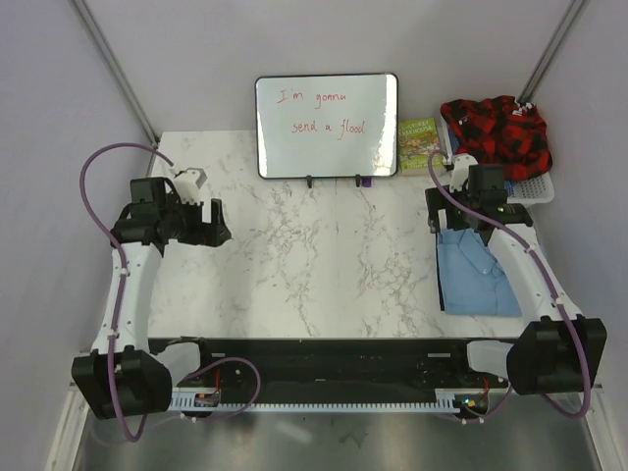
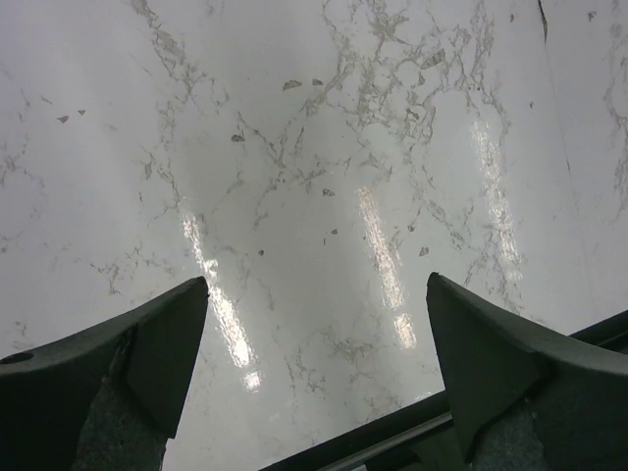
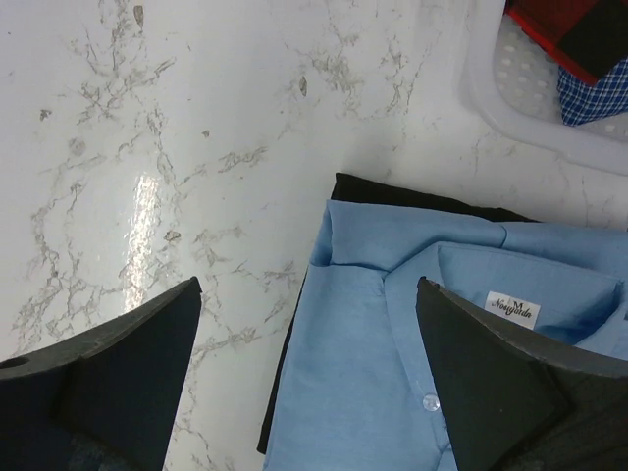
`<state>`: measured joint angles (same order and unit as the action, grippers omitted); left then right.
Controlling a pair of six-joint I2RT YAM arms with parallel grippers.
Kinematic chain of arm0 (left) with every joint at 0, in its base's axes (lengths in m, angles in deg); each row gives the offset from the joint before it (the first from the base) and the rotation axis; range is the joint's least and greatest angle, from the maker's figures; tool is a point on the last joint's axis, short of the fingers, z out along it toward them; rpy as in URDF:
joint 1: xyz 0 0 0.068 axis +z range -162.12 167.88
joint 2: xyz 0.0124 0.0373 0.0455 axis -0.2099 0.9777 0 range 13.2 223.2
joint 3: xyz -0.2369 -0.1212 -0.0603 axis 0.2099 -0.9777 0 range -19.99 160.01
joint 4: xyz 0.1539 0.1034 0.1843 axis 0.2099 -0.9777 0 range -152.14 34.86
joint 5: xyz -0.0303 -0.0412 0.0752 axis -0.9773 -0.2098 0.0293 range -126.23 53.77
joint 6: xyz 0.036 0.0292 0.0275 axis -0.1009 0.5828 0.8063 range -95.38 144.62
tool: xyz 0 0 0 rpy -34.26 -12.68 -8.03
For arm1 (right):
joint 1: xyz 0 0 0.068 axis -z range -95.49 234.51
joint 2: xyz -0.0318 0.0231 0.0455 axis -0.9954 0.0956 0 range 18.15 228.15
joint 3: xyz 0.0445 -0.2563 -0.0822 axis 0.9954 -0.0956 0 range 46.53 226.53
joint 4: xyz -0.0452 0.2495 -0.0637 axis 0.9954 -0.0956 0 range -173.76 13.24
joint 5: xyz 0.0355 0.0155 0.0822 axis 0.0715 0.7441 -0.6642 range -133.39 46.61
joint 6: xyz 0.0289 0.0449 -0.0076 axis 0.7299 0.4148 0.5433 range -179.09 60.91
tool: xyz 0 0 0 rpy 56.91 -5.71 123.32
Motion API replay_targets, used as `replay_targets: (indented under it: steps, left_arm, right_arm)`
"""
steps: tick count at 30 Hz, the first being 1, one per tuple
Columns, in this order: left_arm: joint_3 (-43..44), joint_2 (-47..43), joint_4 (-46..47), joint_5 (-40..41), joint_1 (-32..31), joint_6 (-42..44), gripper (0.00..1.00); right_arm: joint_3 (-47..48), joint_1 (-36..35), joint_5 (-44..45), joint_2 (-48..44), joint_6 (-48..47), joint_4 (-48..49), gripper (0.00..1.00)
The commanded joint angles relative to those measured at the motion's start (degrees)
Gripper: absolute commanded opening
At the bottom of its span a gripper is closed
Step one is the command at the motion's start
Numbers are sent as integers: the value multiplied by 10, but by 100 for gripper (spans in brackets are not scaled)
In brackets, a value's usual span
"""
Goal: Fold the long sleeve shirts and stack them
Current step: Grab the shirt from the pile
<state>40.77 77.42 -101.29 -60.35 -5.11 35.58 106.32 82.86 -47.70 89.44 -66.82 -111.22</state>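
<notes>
A light blue collared shirt [image 1: 476, 275] lies folded at the table's right side, collar toward the back. In the right wrist view the light blue shirt [image 3: 392, 373] rests on a dark folded cloth [image 3: 412, 193] whose edge shows along its far and left sides. A red-and-black checked flannel [image 1: 496, 132] is heaped in the basket at the back right. My right gripper [image 1: 446, 211] [image 3: 308, 285] hovers open over the blue shirt's collar end, holding nothing. My left gripper [image 1: 211, 224] [image 2: 316, 283] hangs open over bare marble on the left.
A white basket [image 1: 535, 186] [image 3: 530, 118] at the back right also holds a blue checked cloth [image 3: 594, 93]. A whiteboard [image 1: 327, 126] stands at the back middle with a book [image 1: 419, 145] beside it.
</notes>
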Motion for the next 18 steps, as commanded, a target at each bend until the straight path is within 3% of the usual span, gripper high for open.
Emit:
replay_targets:
  steps: [1,7,12,18]
  left_arm:
    - [35,-12,12,5,2,8,99]
    - [66,5,13,1,2,-9,99]
    - [89,12,23,-29,2,-8,99]
    - [113,16,38,-89,2,6,99]
  right_arm:
    - [39,1,-11,12,-2,6,98]
    - [115,30,-9,72,-28,-4,98]
    - [287,95,-4,168,-62,-13,98]
    - [496,154,17,363,-91,18,98]
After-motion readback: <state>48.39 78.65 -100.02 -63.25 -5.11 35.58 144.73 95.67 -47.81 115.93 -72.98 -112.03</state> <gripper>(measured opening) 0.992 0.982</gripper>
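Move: The red-and-black checked shirt, on top of the pile in the white basket, lies about 27 cm ahead of the right hand, some 13 cm to its right and roughly 8 cm below it. The folded blue shirt is under the right hand, its middle about 8 cm to the right and 2 cm back; the green book lies about 21 cm left of the checked shirt and 5 cm farther out. From the left hand, the checked shirt is some 78 cm to the right and 32 cm ahead. Wide open and touching nothing, the right hand eases off and then speeds up, swinging forward about 14 cm, to the right and upward by some 10 cm each, away over the folded blue shirt towards the checked shirt in the basket, while its fingers tip up and yaw clockwise by about 10 degrees. The left hand, also open and empty, rises about 5 cm over bare table, going slightly forward as its fingers tip up a little. ##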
